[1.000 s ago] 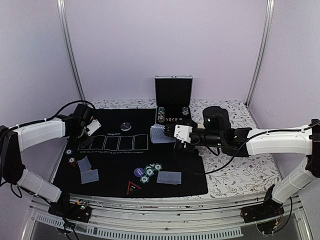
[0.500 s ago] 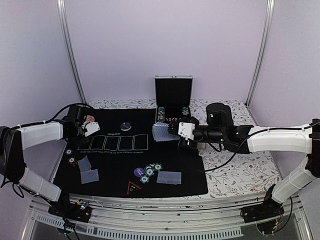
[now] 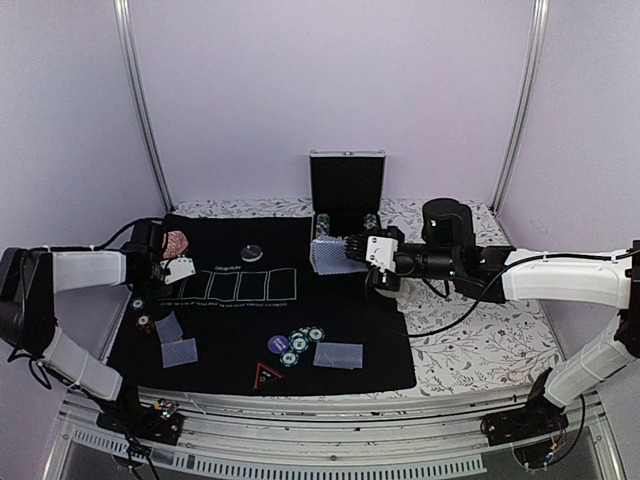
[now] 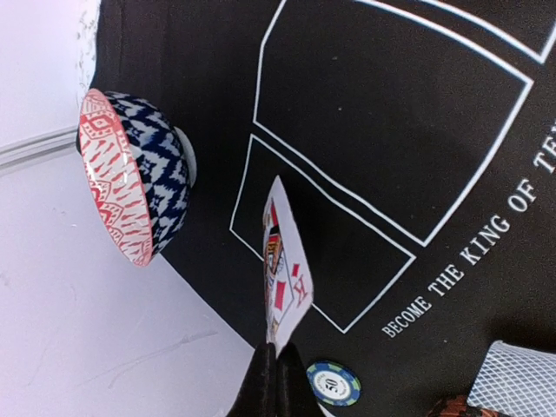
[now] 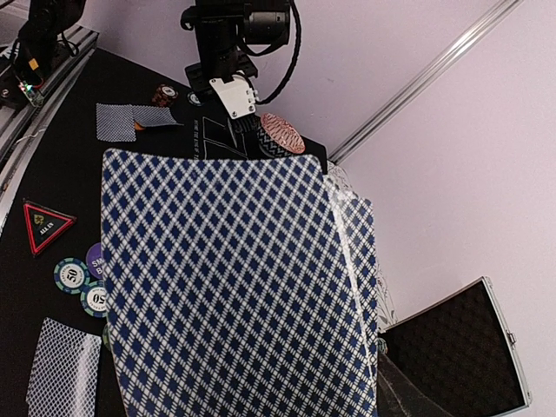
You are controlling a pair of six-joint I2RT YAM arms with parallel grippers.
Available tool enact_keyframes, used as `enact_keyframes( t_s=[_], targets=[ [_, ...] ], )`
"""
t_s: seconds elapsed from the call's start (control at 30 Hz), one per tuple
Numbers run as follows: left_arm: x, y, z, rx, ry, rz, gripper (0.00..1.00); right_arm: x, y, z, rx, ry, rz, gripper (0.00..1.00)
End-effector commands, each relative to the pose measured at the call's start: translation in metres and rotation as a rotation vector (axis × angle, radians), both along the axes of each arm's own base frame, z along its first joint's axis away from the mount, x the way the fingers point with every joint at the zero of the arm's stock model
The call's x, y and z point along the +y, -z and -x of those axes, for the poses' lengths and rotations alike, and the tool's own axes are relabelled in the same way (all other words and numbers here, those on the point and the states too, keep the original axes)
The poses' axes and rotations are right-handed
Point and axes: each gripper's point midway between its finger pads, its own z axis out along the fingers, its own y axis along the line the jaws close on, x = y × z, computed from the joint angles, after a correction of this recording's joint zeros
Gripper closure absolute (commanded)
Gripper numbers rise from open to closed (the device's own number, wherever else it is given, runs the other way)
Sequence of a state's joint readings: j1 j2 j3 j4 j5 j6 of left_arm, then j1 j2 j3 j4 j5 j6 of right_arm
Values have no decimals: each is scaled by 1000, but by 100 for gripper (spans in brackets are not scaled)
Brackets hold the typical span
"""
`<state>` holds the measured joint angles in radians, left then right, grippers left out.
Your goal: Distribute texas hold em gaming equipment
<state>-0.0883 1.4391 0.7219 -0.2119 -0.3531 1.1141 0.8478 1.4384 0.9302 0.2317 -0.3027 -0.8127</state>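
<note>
In the left wrist view my left gripper (image 4: 276, 380) is shut on a playing card (image 4: 283, 271), a red king seen nearly edge-on, held above the black mat (image 4: 391, 130) beside a green-and-white chip (image 4: 334, 383). From above, that left gripper (image 3: 168, 269) hovers at the mat's left edge. My right gripper (image 3: 348, 255) is shut on a stack of blue-diamond-backed cards (image 3: 328, 256) in front of the open case (image 3: 347, 186). That stack (image 5: 234, 287) fills the right wrist view and hides the fingers. More cards (image 3: 338, 355), chips (image 3: 300, 343) and a purple button (image 3: 278, 345) lie on the mat.
A patterned red-and-blue bowl (image 3: 176, 245) stands right next to the left gripper. A dark round disc (image 3: 252, 253) sits at the mat's back. Two cards (image 3: 175, 340) and two chips (image 3: 141, 312) lie at front left. A red-edged triangle marker (image 3: 266, 375) sits at the front.
The right gripper has carried the card stack back and to the right, toward the case. The left gripper has drawn left and nearer with its card, ending beside the bowl.
</note>
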Motion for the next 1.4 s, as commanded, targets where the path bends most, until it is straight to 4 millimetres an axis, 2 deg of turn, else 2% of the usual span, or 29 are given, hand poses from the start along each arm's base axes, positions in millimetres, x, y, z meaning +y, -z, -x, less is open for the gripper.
enact_keyframes(
  t_s=[0.0, 0.23, 0.4, 0.73, 1.07, 1.2, 1.37],
  targets=[
    [-4, 12, 13, 54, 57, 14, 100, -3, -22, 1, -32, -14, -38, 45],
    [-18, 38, 38, 221, 81, 111, 100, -4, -21, -1, -34, -13, -35, 45],
    [-10, 50, 40, 278, 54, 89, 100, -7, -22, -1, -34, -8, -35, 45],
    [11, 52, 28, 227, 52, 17, 100, -9, -18, -6, -26, 3, -29, 45],
    [6, 49, 20, 134, 120, 83, 100, -9, -16, -9, -22, 3, -26, 45],
    [-5, 43, 19, 135, 163, 153, 100, -11, -15, -10, -20, 3, -26, 45],
    [-1, 39, 14, 138, 191, 166, 100, -13, -12, -9, -19, -4, -22, 45]
  ],
)
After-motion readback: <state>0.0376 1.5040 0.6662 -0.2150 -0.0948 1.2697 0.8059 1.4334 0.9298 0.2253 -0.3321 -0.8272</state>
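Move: The outlined card box at the left end of the printed row, where the king of diamonds held in the left hand is headed, has its middle about 4 cm ahead, 2 cm to the right and 7 cm below that hand. The bowl stands some 15 cm straight ahead, the 50 chip about level and 6 cm left, and the face-down cards 8 cm back, 4 cm right. From the right hand the box is about 50 cm left, 11 ahead, 24 below. The king of diamonds, still pinched by one end in the left hand's shut fingers, is lowered about 5 cm onto the leftmost box while the hand draws back some 4 cm, then eases forward again by nearly 2. The fingers tip about 15 degrees further down, then come partly back as the wrist turns slightly clockwise and its left side dips. The grip isn't released. ##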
